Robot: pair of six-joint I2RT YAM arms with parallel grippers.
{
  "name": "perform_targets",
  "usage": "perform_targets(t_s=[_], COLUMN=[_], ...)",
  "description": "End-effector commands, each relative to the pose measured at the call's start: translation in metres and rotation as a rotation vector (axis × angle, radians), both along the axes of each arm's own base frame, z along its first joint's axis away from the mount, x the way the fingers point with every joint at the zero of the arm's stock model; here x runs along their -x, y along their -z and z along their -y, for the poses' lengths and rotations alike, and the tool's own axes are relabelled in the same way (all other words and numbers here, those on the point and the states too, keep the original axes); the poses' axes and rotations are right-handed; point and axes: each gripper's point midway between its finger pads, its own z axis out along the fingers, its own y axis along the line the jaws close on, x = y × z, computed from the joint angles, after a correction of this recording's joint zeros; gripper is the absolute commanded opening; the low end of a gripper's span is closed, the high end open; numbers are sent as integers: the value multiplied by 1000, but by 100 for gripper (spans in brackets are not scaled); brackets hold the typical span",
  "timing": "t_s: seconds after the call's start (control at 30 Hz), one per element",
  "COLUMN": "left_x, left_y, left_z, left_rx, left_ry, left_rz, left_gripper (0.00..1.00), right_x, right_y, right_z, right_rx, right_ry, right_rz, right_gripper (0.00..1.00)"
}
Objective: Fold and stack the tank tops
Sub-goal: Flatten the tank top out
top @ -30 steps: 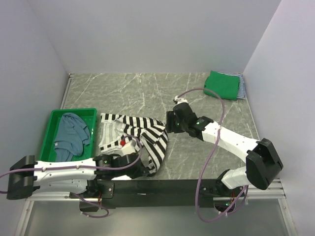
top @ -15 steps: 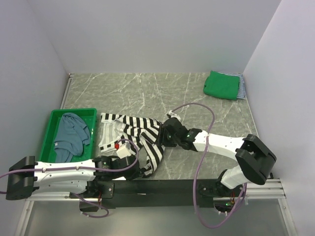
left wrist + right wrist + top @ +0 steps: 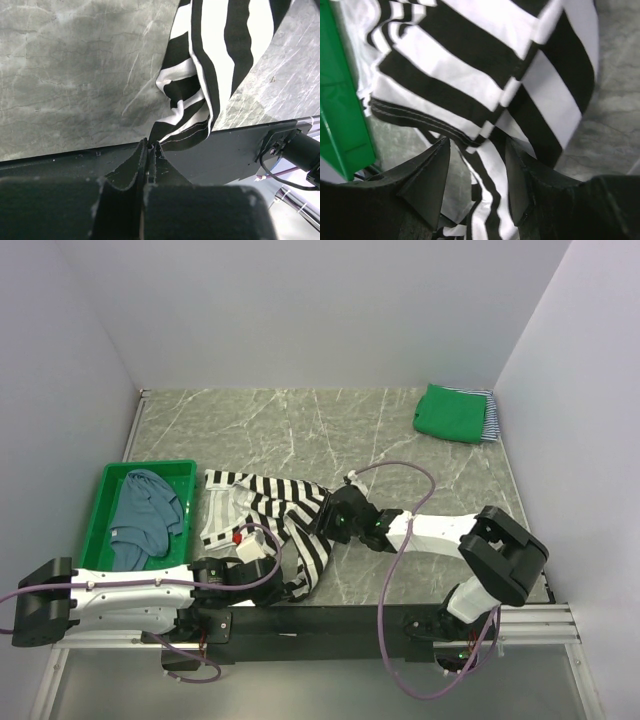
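The bold black-white striped tank top (image 3: 265,512) lies rumpled on the marble table near the front left. My left gripper (image 3: 292,585) is shut on its near hem, and the pinched cloth shows at the fingertips (image 3: 151,145), with the rest of the top (image 3: 215,50) draped beyond. My right gripper (image 3: 325,522) stands open low over the top's right edge, its fingers astride a fold of striped cloth (image 3: 485,95) without pinching it (image 3: 477,142). A dusty blue tank top (image 3: 140,515) lies in the bin. A folded green tank top (image 3: 450,412) rests on a thin-striped one (image 3: 490,422) at the back right.
The rigid green bin (image 3: 100,502) stands at the left, its wall (image 3: 340,110) close to the striped cloth. A black rail (image 3: 330,620) runs along the table's front edge. Grey walls close in the back and both sides.
My right arm has swung left and down onto the striped top's right edge, its jaws narrowing a little. The left gripper has kept its hold and shifted slightly.
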Motion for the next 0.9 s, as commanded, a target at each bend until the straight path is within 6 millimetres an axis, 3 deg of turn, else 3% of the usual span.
perform_targets(t_s=[0.0, 0.1, 0.4, 0.5, 0.63, 0.73, 0.87], left_x=[-1, 0, 0, -1, -3, -7, -17], left_y=[0, 0, 1, -1, -5, -12, -25], left_z=[-1, -1, -4, -6, -10, -12, -19], left_rx=[19, 20, 8, 11, 16, 16, -9], left_ry=[-19, -18, -23, -33, -48, -62, -101], left_rz=[0, -2, -3, 1, 10, 33, 77], left_gripper=[1, 1, 1, 1, 0, 1, 0], right_x=[-5, -8, -24, -25, -29, -33, -39], right_y=[-5, -6, -15, -16, -22, -31, -63], right_z=[-8, -8, -15, -15, -8, 1, 20], right_rx=[-48, -57, -61, -56, -33, -24, -29], right_ry=[36, 53, 77, 79, 95, 115, 145], right_rz=[16, 22, 59, 68, 96, 122, 180], right_gripper=[55, 54, 37, 26, 0, 0, 0])
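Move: The tank top's folded hem edge sits almost between the right hand's open fingers, about 1 cm ahead and 1 cm below. From there the held hem corner is some 15 cm back and 7 cm left, and the white-lined part lies about 4 cm ahead, 22 cm left and a few centimetres lower. From the left hand, already pinching that corner, the folded edge is about 15 cm ahead and 8 cm right. Right hand eases forward about 2 cm, shuts its fingers on the folded edge, then lifts slightly; left keeps its pinch. ##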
